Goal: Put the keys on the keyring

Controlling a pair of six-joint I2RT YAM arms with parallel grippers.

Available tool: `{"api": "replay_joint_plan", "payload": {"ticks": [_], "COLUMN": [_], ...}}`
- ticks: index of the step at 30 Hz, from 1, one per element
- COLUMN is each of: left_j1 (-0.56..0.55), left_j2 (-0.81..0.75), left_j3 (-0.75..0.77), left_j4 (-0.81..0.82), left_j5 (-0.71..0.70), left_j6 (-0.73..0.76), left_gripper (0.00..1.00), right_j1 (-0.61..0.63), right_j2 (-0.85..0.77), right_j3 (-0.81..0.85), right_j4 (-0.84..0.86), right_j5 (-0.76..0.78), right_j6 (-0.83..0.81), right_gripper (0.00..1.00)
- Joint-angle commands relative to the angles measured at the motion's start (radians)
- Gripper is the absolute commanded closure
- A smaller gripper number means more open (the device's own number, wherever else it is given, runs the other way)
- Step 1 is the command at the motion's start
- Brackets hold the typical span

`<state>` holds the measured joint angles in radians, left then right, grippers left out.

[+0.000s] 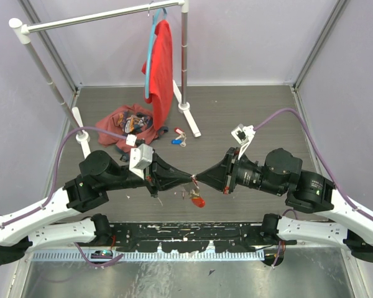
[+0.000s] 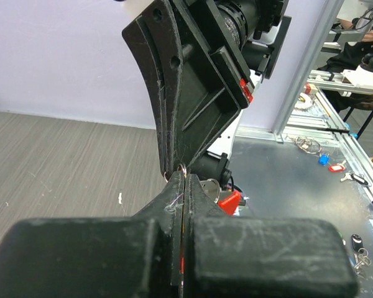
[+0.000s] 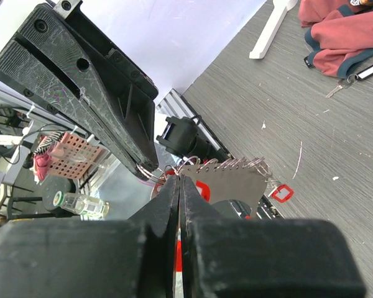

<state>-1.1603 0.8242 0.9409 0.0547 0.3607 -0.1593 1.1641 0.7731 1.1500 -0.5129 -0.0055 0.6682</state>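
My left gripper [image 1: 190,179] and right gripper [image 1: 199,177] meet tip to tip above the floor, both shut. The keyring's thin silver loop [image 2: 182,167] is pinched at the left tips [image 2: 183,176], directly against the right gripper's fingers [image 2: 186,93]. In the right wrist view the loop [image 3: 146,174] runs from the left gripper's fingers [image 3: 81,81] to my right tips [image 3: 179,179]. A red tag [image 1: 199,200] and a silver key [image 2: 211,186] hang below the tips. A flat grey plate edged with several rings [image 3: 236,180] hangs beside them. The yellow tag is hidden.
Loose keys with blue and red tags [image 1: 179,138] lie on the floor beyond the grippers. A red garment pile [image 1: 127,124] lies at the back left. A clothes rack bar holds a red shirt on a blue hanger [image 1: 161,68]. A black-tagged key [image 3: 360,71] is on the floor.
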Motion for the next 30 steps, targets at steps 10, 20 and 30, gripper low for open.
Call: {"api": "replay_joint_plan", "payload": {"ticks": [10, 20, 30], "left_j1": [-0.002, -0.002, -0.002], "left_j2": [-0.023, -0.032, -0.017], "left_j3": [0.000, -0.009, 0.006], "left_j4": [0.076, 0.065, -0.065], "left_j5": [0.015, -0.018, -0.136], "left_j6": [0.008, 0.014, 0.047], "left_gripper": [1.00, 1.00, 1.00], "right_j1": [-0.001, -0.001, -0.001], "right_j2": [-0.031, -0.034, -0.081], "right_j3": [0.011, 0.044, 0.051], "right_j4": [0.007, -0.037, -0.091], "right_j5": [0.069, 0.069, 0.208], "right_j6": [-0.010, -0.048, -0.127], "right_gripper": [0.94, 0.68, 0.39]}}
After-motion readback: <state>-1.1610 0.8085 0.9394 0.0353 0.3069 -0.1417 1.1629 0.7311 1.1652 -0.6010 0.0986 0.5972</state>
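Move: The keyring is already pinched between both hands, hanging mostly under the meeting fingertips; its middle is level fore-and-aft with the right hand, 1 cm left and 4 cm below, and 1 cm right of and 4 cm below the left hand. Counted from the right hand, its red tag hangs about 3 cm back, 1 cm right and 9 cm down, and the blue-and-red keys on the table lie some 30 cm ahead, 5 cm left and 30 cm below. After barely stirring at first, the right hand spreads its almost shut fingers to about half open, letting go of its side of the keyring, and backs off some 2.5 cm to the right and a little over 1 cm forward, turning only a few degrees clockwise. The left hand stays nearly in place beside it, fingers still shut, and keeps its pinch on the keyring so that it goes on hanging there. ##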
